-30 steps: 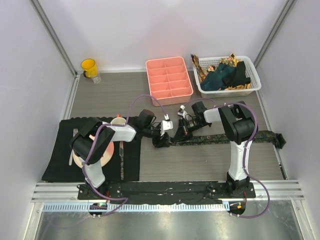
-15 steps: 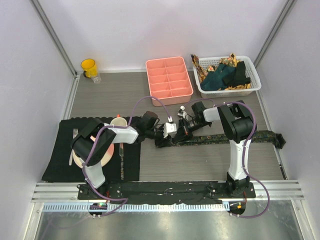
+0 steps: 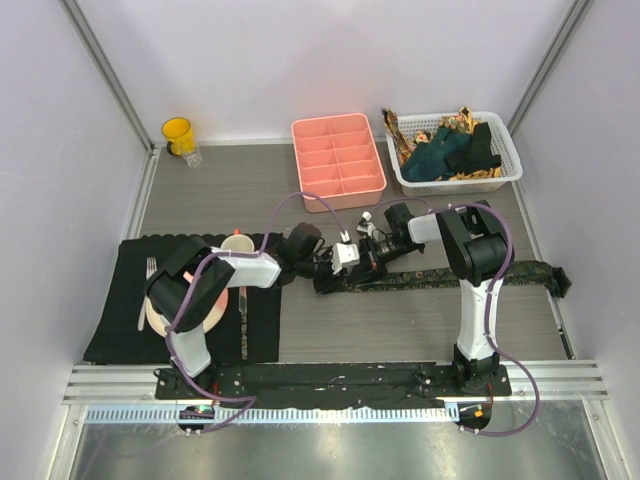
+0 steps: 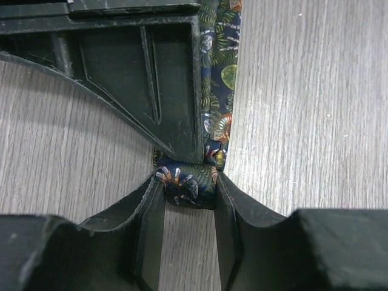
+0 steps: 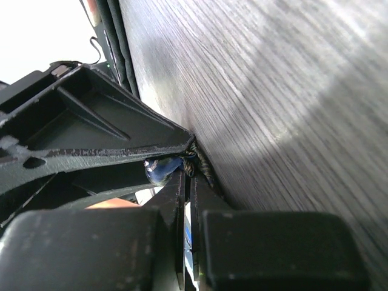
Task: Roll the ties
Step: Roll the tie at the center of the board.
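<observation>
A dark tie [image 3: 450,275] with a small multicoloured pattern lies stretched across the table toward the right edge. Its left end is rolled into a small bundle [image 4: 185,185]. My left gripper [image 4: 188,180] has both jaws pressed against the sides of that roll, and from above it sits at the tie's left end [image 3: 330,280]. My right gripper [image 3: 358,265] reaches in from the right. Its fingers [image 5: 191,173] are shut, with tie fabric [image 5: 203,165] at their tips, right beside the roll. More ties, teal [image 3: 440,155], black and gold-brown, lie in the basket.
A white basket [image 3: 505,172] stands at the back right and a pink compartment tray [image 3: 338,155] beside it. A yellow cup [image 3: 178,133] is at the back left. The black placemat [image 3: 120,310] on the left carries a plate [image 3: 160,318], a fork and a cup [image 3: 237,243].
My left gripper has slid right along the table to the tie's rolled end, and its jaws have narrowed onto the roll. The right gripper has stayed in place, shut.
</observation>
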`<state>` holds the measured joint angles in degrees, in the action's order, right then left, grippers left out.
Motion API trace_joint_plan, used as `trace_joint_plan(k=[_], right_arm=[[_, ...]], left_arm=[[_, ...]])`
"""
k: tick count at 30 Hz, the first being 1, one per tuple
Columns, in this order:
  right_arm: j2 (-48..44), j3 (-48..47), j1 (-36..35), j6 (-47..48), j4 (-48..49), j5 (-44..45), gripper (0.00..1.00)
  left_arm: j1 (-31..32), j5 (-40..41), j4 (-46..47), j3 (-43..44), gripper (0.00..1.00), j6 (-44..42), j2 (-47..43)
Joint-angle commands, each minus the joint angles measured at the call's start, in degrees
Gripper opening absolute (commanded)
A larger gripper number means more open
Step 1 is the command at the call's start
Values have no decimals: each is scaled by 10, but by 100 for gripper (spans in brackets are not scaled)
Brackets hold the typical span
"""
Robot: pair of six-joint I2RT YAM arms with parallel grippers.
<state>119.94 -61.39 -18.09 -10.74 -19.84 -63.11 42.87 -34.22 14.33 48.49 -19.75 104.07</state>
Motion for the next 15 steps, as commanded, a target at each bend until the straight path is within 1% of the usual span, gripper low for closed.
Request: trace_joint_plan(k=[1,3,4,6,7,9,10,11,15], right_arm=[[-17,0,-9,14,45,103,6],[-25,-3,-9,7,45,106,10],[-31,-4,-9,7,41,107,15],[-45,-8,-8,9,24,109,20],[-51,-9,-7,12,16,110,24],[-66,-12,-4,13,-5,110,31],[-73,-11,-1,13,-11,109,32],[-79,-13,0,15,-24,110,36],[-102,-18,17,20,-57,99,37]], left_arm=[[34,86,-111,21,22,-28,17],[36,102,-157,37,18,-31,18],[35,110,-168,42,18,-33,19],[35,130,-192,53,15,-36,21],[36,136,-200,56,15,-39,23],[36,149,-217,64,13,-45,27],[35,149,-221,65,13,-49,27],[37,149,-226,69,13,-50,27],[40,154,-246,86,11,-51,37]])
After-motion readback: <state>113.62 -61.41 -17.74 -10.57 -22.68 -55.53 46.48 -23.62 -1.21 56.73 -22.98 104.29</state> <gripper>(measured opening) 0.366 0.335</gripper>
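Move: The rolled end of the tie is already between the left fingertips, its middle about 1 cm right of that hand point and 1 cm below. From the right hand it lies about 1 cm to the left and 1 cm back, level in height. The unrolled strip's middle is some 27 cm right of the left hand, 2 cm farther out and 2 cm lower; the pink tray stands about 27 cm ahead of the right hand, 4 cm left. Still pinching the roll, the left fingers keep it in place while that wrist tips about 10 degrees steeper, tips turning down. Beside it the shut right fingers part to roughly a third open, and the right hand eases off up, forward and slightly right, about 2 cm in all, tipping a little steeper too. ##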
